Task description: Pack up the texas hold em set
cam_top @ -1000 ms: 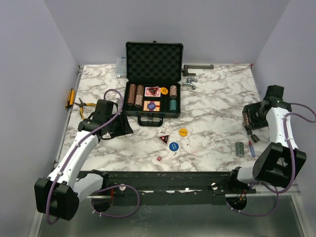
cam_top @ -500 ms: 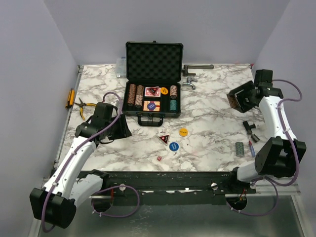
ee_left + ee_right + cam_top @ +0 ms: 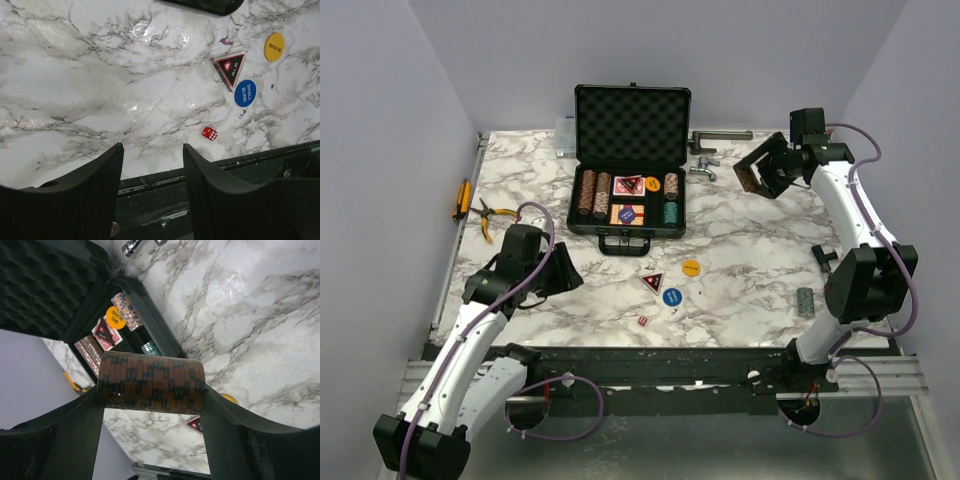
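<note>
The black briefcase of the texas hold em set stands open at the back of the table, lid upright. Its tray holds brown and teal chip stacks, cards and a yellow disc. My right gripper hangs above the table right of the case, shut on a brown chip stack held across its jaws. A red triangle, yellow disc, blue disc and red die lie loose in front of the case. My left gripper is open and holds nothing, low near the table's front edge, left of the die.
A teal chip stack lies near the right arm's base. Pliers and a yellow-handled tool lie at the left edge. Metal tools sit behind the case on the right, a clear plastic box on its left.
My right arm has swung from the table's right edge back and leftward toward the case, carrying the brown chip stack. My left arm has drawn back slightly toward the front edge.
</note>
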{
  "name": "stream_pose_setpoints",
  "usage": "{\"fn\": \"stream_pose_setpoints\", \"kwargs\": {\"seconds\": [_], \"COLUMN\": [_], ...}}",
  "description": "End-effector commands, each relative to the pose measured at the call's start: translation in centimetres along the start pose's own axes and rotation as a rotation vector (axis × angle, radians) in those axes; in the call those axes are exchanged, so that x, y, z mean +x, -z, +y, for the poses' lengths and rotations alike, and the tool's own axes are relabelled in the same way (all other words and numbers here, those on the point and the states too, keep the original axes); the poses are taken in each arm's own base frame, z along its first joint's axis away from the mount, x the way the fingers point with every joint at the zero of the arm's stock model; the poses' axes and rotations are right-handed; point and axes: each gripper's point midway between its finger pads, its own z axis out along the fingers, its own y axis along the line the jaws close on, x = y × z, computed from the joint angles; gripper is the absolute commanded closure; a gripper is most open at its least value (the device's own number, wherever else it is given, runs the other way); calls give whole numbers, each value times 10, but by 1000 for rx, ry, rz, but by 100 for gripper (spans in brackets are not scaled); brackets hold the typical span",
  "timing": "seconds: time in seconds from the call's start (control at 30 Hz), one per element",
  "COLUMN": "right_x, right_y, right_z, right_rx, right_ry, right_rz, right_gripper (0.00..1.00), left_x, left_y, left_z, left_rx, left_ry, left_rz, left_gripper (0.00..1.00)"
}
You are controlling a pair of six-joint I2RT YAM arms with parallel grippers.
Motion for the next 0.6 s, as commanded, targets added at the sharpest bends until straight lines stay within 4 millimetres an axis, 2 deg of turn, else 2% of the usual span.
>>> {"fn": "stream_pose_setpoints", "kwargs": {"seconds": [0.0, 0.13, 0.23, 0.4, 0.47, 0.5, 0.57], "right_x": [20, 50, 71, 84, 86, 88, 94], "right_y": [12, 13, 6, 1, 2, 2, 0], "right_z": [44, 80, 89, 98, 104, 107, 111], "right_rx": [-76, -112, -81, -67, -70, -70, -76], "right_ry": [-98, -91, -92, -158, -177, -184, -203], "right_rz": [8, 22, 40, 39, 26, 20, 19], "right_gripper": [99, 99, 99, 99, 99, 99, 99], "left_x": [3, 5, 8, 3, 3, 3, 2], "left_y": [3, 8, 9, 11, 11, 11, 11], "left_z": [2, 2, 5, 4, 3, 3, 3], "left_rx": [-6, 3, -7, 2, 8, 7, 4], "left_ry": [31, 39, 48, 40, 37, 36, 39], "left_rz": [-27, -40, -50, -76, -78, -78, -78], "left_gripper": [48, 44, 42, 37, 13, 6, 2]}}
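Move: The brown chip stack is already in the right hand's fingers. The empty slot beside the green chips lies about 22 cm left of that hand, some 3 cm back and 18 cm below. The green chips are roughly 18 cm left and 4 cm back, the beige stack 18 cm left and 4 cm ahead, and the case's yellow big blind button 23 cm left and 4 cm ahead. From the empty left hand, the slot is about 20 cm ahead and 20 cm right. The brown chip stack, still pinched in the right hand, is carried high over the table to the left, about 13 cm towards the open case's right side, rising some 3 cm before the hand eases almost to a stop. The fingers keep their grip, with only a slight roll of the wrist. The left hand stays nearly in place and spreads its empty fingers wide. ##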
